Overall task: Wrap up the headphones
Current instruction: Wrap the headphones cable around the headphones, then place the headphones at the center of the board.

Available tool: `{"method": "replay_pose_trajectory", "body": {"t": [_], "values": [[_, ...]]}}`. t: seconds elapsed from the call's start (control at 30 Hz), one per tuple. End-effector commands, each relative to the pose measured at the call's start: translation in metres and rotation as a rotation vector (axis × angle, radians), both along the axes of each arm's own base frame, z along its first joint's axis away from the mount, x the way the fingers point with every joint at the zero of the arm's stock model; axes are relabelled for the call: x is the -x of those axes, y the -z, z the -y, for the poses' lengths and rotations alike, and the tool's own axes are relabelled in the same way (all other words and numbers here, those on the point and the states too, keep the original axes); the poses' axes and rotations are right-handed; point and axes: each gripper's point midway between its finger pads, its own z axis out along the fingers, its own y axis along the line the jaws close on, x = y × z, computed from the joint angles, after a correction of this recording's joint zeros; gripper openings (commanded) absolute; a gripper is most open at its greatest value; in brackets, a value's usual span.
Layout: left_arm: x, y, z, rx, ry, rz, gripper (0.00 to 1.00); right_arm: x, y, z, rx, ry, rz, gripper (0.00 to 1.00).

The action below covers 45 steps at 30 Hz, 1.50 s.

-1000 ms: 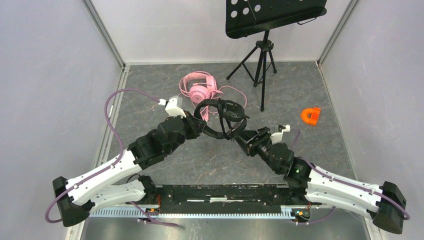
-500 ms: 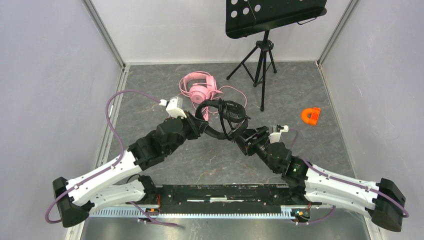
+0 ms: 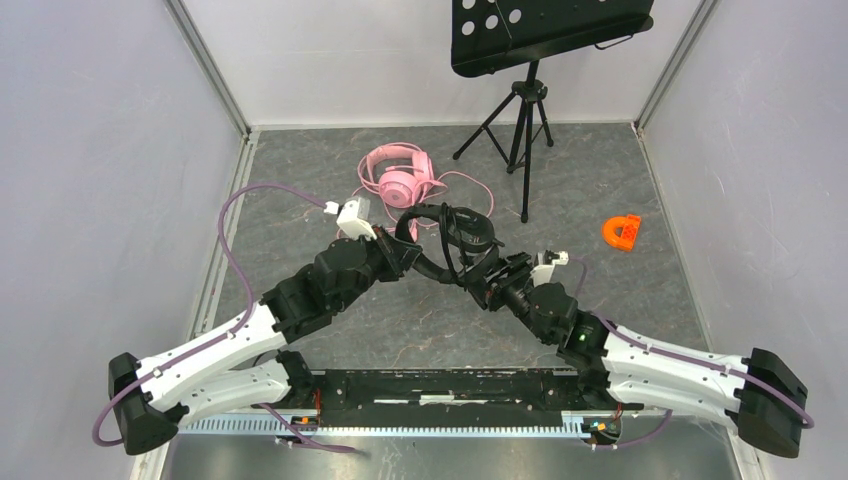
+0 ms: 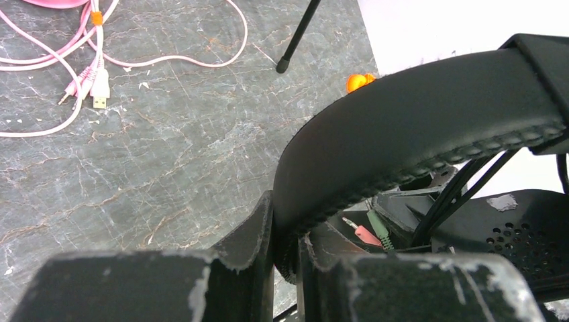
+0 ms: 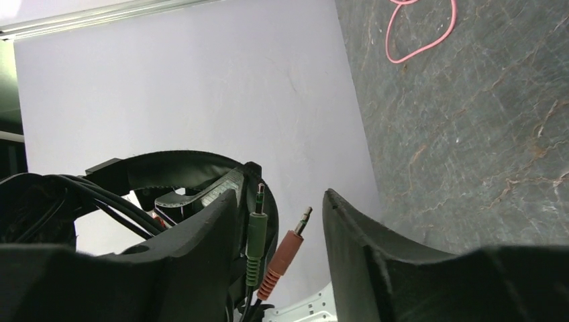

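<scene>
The black headphones [image 3: 447,236] hang in the air between my two arms, with their thin black cable looped over the band. My left gripper [image 3: 401,250] is shut on the padded headband [image 4: 416,127], which is pinched between its fingers [image 4: 287,248]. My right gripper [image 3: 481,279] is open just right of the headset. The cable's green plug [image 5: 255,235] and red plug [image 5: 282,255] stand loose between its fingers [image 5: 278,215]. The pink headphones [image 3: 398,176] lie on the floor behind, their pink cable [image 4: 100,60] strewn around them.
A black music stand [image 3: 545,30] on a tripod [image 3: 527,110] stands at the back, one leg [image 4: 298,37] near the pink cable. A small orange plastic piece [image 3: 621,231] lies at the right. White walls close in on three sides.
My right arm has moved slightly left, its gripper still beside the black headset. The left gripper and the headset have shifted slightly right and forward.
</scene>
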Motion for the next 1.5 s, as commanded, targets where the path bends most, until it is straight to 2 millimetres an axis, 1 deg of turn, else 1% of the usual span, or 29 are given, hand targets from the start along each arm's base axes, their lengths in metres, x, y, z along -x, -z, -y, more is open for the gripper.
{"method": "replay_pose_trajectory", "body": {"t": [0.0, 0.07, 0.13, 0.2, 0.23, 0.3, 0.37, 0.43, 0.47, 0.53, 0.63, 0.73, 0.83, 0.9, 1.0, 1.1, 1.2, 1.27, 1.37, 1.47], "values": [[-0.002, -0.041, 0.009, 0.12, 0.024, 0.094, 0.02, 0.001, -0.026, -0.007, -0.114, -0.023, 0.009, 0.51], [-0.001, -0.04, 0.009, 0.113, 0.026, 0.089, 0.02, -0.001, -0.022, -0.003, -0.114, -0.002, 0.008, 0.42], [-0.001, -0.04, 0.009, 0.109, 0.029, 0.087, 0.02, -0.005, -0.018, 0.002, -0.11, 0.031, 0.02, 0.25], [0.001, -0.039, 0.01, 0.107, 0.043, 0.086, 0.02, -0.009, -0.02, 0.008, -0.113, 0.063, 0.061, 0.06], [0.003, -0.038, 0.013, 0.104, 0.061, 0.083, 0.02, -0.011, -0.02, 0.011, -0.102, 0.079, 0.088, 0.0], [0.008, -0.039, 0.022, 0.093, 0.121, 0.079, 0.02, -0.015, -0.019, 0.012, -0.07, 0.089, 0.121, 0.0], [0.014, -0.035, 0.033, 0.063, 0.187, 0.049, 0.02, -0.02, -0.022, 0.012, -0.038, 0.091, 0.176, 0.0], [0.018, -0.028, 0.043, 0.029, 0.242, 0.01, 0.02, -0.026, -0.023, 0.012, 0.01, 0.084, 0.229, 0.0], [0.021, -0.028, 0.047, 0.024, 0.265, 0.0, 0.02, -0.027, -0.019, 0.011, 0.03, 0.076, 0.243, 0.0], [0.021, -0.024, 0.049, 0.01, 0.284, -0.013, 0.02, -0.032, -0.013, 0.017, 0.049, 0.09, 0.271, 0.0], [0.021, -0.017, 0.044, -0.023, 0.293, -0.027, 0.02, -0.042, 0.006, 0.035, 0.099, 0.142, 0.277, 0.0], [0.021, -0.007, 0.04, -0.028, 0.342, -0.072, 0.02, -0.051, 0.016, 0.05, 0.19, 0.186, 0.311, 0.0], [0.022, 0.004, 0.045, -0.029, 0.422, -0.126, 0.02, -0.055, 0.012, 0.055, 0.256, 0.198, 0.383, 0.0], [0.02, 0.012, 0.048, -0.041, 0.453, -0.16, 0.02, -0.054, 0.007, 0.053, 0.271, 0.187, 0.424, 0.0], [0.019, 0.018, 0.061, -0.016, 0.509, -0.178, 0.02, -0.053, 0.007, 0.052, 0.285, 0.178, 0.463, 0.0], [0.022, 0.019, 0.076, 0.033, 0.58, -0.2, 0.02, -0.054, 0.014, 0.057, 0.301, 0.194, 0.475, 0.0], [0.021, 0.027, 0.081, 0.028, 0.621, -0.218, 0.02, -0.057, 0.02, 0.067, 0.328, 0.22, 0.495, 0.0], [0.023, 0.036, 0.084, -0.008, 0.665, -0.223, 0.02, -0.061, 0.027, 0.073, 0.36, 0.233, 0.487, 0.0], [0.015, 0.066, 0.079, -0.131, 0.662, -0.271, 0.02, -0.064, 0.037, 0.079, 0.434, 0.238, 0.498, 0.0], [0.004, 0.093, 0.076, -0.216, 0.66, -0.318, 0.02, -0.061, 0.047, 0.084, 0.496, 0.23, 0.528, 0.0]]}}
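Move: The black headphones' pink and green plugs already lie between the right hand's open fingers, perhaps 1 cm left of and above centre. From that hand the headphones' middle is about 6 cm ahead, 5 cm left and 3 cm higher; the pink headphones rest roughly 18 cm ahead, 14 cm left and 20 cm below. The left hand still grips the black headband, whose ring centres some 6 cm right and 2 cm ahead of it; from there the plugs are around 10 cm right, 4 cm back and 3 cm below. Staying almost in place at first, the right fingers shut on the pink plug, then carry it right and forward with some sinking, about 10 cm in all, beside the headphones' right side, tipping down and rolling left-side-down. The left keeps pinching the headband and lowers it some 8 cm while carrying it right, turning clockwise and tipping down. ##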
